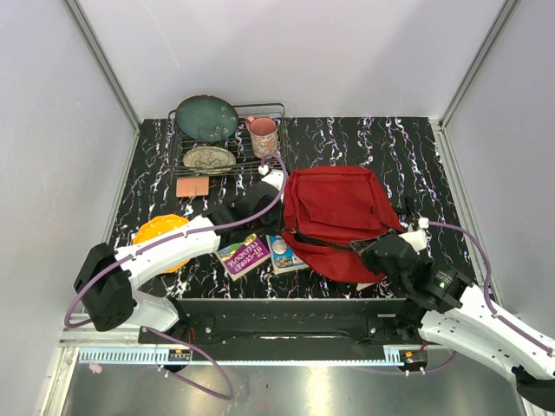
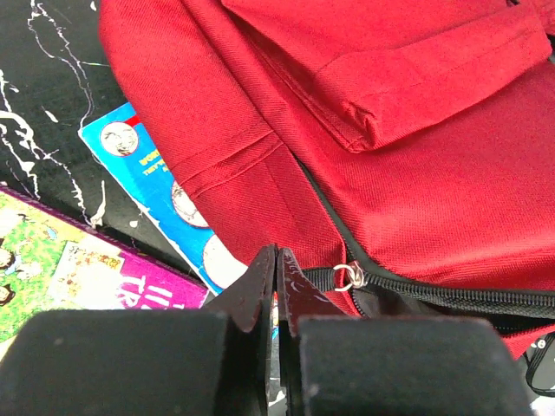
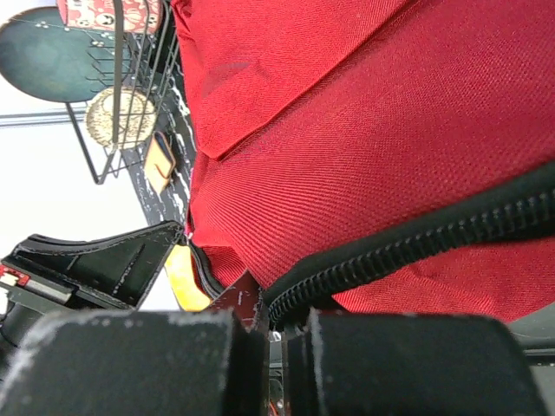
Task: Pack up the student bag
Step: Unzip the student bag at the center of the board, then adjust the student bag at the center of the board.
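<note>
The dark-red student bag point(image 1: 334, 212) lies flat in the middle of the table. My left gripper point(image 1: 267, 204) sits at its left edge. In the left wrist view the left gripper point(image 2: 277, 258) is shut, its tips against the bag's seam point(image 2: 260, 191) just left of a metal zip ring point(image 2: 349, 276); no fabric shows between the tips. My right gripper point(image 1: 381, 251) is at the bag's near right edge. It point(image 3: 276, 316) is shut on the black zip point(image 3: 416, 238), which runs in between its fingers.
A blue book point(image 1: 284, 251) and a green-and-pink book point(image 1: 243, 256) lie by the bag's near left side, the blue one partly under it. A wire rack point(image 1: 227, 143) with two plates and a pink mug point(image 1: 263, 135) stands at the back left. A yellow plate point(image 1: 159, 232) lies under the left arm.
</note>
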Action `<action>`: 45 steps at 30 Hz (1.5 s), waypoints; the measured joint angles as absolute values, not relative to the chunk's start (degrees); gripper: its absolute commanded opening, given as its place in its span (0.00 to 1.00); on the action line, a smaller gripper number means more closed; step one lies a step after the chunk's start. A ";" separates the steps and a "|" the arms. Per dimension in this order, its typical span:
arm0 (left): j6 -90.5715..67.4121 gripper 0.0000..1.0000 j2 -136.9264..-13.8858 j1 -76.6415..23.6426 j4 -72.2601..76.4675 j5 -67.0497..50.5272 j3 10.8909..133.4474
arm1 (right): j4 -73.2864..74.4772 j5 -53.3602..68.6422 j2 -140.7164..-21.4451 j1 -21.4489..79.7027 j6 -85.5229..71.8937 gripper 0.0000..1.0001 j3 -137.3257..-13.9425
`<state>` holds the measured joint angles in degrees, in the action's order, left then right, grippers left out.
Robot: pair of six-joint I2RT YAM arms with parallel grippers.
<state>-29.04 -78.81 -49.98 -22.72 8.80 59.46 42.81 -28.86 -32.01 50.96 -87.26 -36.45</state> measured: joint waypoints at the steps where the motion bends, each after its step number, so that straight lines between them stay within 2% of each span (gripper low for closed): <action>1: -29.02 0.00 -79.13 -49.71 -22.90 8.88 59.46 | 42.83 -28.82 -32.36 50.94 -87.05 0.00 -36.45; 7: -28.75 0.00 -79.24 -48.73 -22.92 9.08 59.46 | 40.93 -28.69 -34.48 50.87 -83.94 0.00 -36.69; 12: -27.62 0.00 -79.99 -46.48 -24.43 10.48 59.68 | 38.81 -28.40 -43.46 50.61 -79.22 0.00 -41.76; 13: -27.46 0.04 -80.36 -45.74 -24.60 10.41 59.68 | 37.95 -28.34 -44.73 50.57 -78.37 0.00 -42.41; 15: -27.09 0.29 -80.66 -44.80 -25.04 9.52 59.79 | 36.53 -28.29 -47.16 50.46 -75.70 0.00 -43.92; 16: -26.68 0.58 -80.62 -44.47 -25.39 8.93 59.79 | 36.36 -28.38 -48.12 50.33 -74.48 0.00 -44.71; 19: -25.17 0.79 -79.50 -43.27 -28.40 8.95 59.72 | 36.16 -29.32 -52.10 48.93 -70.39 0.00 -47.99; 20: -25.04 0.92 -78.65 -42.85 -29.30 9.04 59.70 | 35.51 -29.26 -53.98 48.25 -69.12 0.00 -49.06; 21: -24.88 0.98 -77.45 -42.57 -30.06 9.39 59.70 | 34.68 -29.15 -55.46 47.68 -68.14 0.00 -49.82; 28: -23.83 0.99 -62.63 -42.44 -34.63 12.99 61.93 | 27.31 -23.73 -72.23 41.10 -61.56 0.00 -56.88; 32: -23.79 0.99 -57.30 -42.44 -36.05 14.98 63.29 | 27.00 -22.17 -77.23 38.11 -57.08 0.00 -65.10; 40: -24.69 0.99 -55.40 -42.44 -40.82 15.75 61.49 | 31.27 -20.88 -84.27 23.53 -47.42 0.00 -89.10; 45: -25.23 0.99 -55.27 -42.44 -41.54 15.77 61.23 | 33.45 -23.11 -90.45 21.56 -42.57 0.00 -102.52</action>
<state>-25.23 -55.27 -42.44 -41.54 15.77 61.23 33.45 -23.11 -90.45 21.56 -42.57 -102.52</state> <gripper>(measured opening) 0.988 0.032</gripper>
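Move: The student bag, its zip's left end still pinched by the left hand, has its middle some 16 cm to that hand's right, 3 cm ahead and 4 cm lower. The blue book is 2 cm back and 2 cm right of that hand, the purple book 6 cm back and 11 cm left, both 8 cm below. From the right hand, the bare board beyond is about 28 cm straight ahead, 10 cm down; the bag's middle is 7 cm ahead, 4 cm left, the mug 30 cm ahead, 25 cm left. The bag's unzipped edge stays pinched in the right hand, which hauls it forward over the board about 27 cm, bearing left at first and back right later, climbing some 19 cm mostly near the end while its left side rolls down. The left hand eases left and slightly forward, opens wide to let go, then draws off left and up. ##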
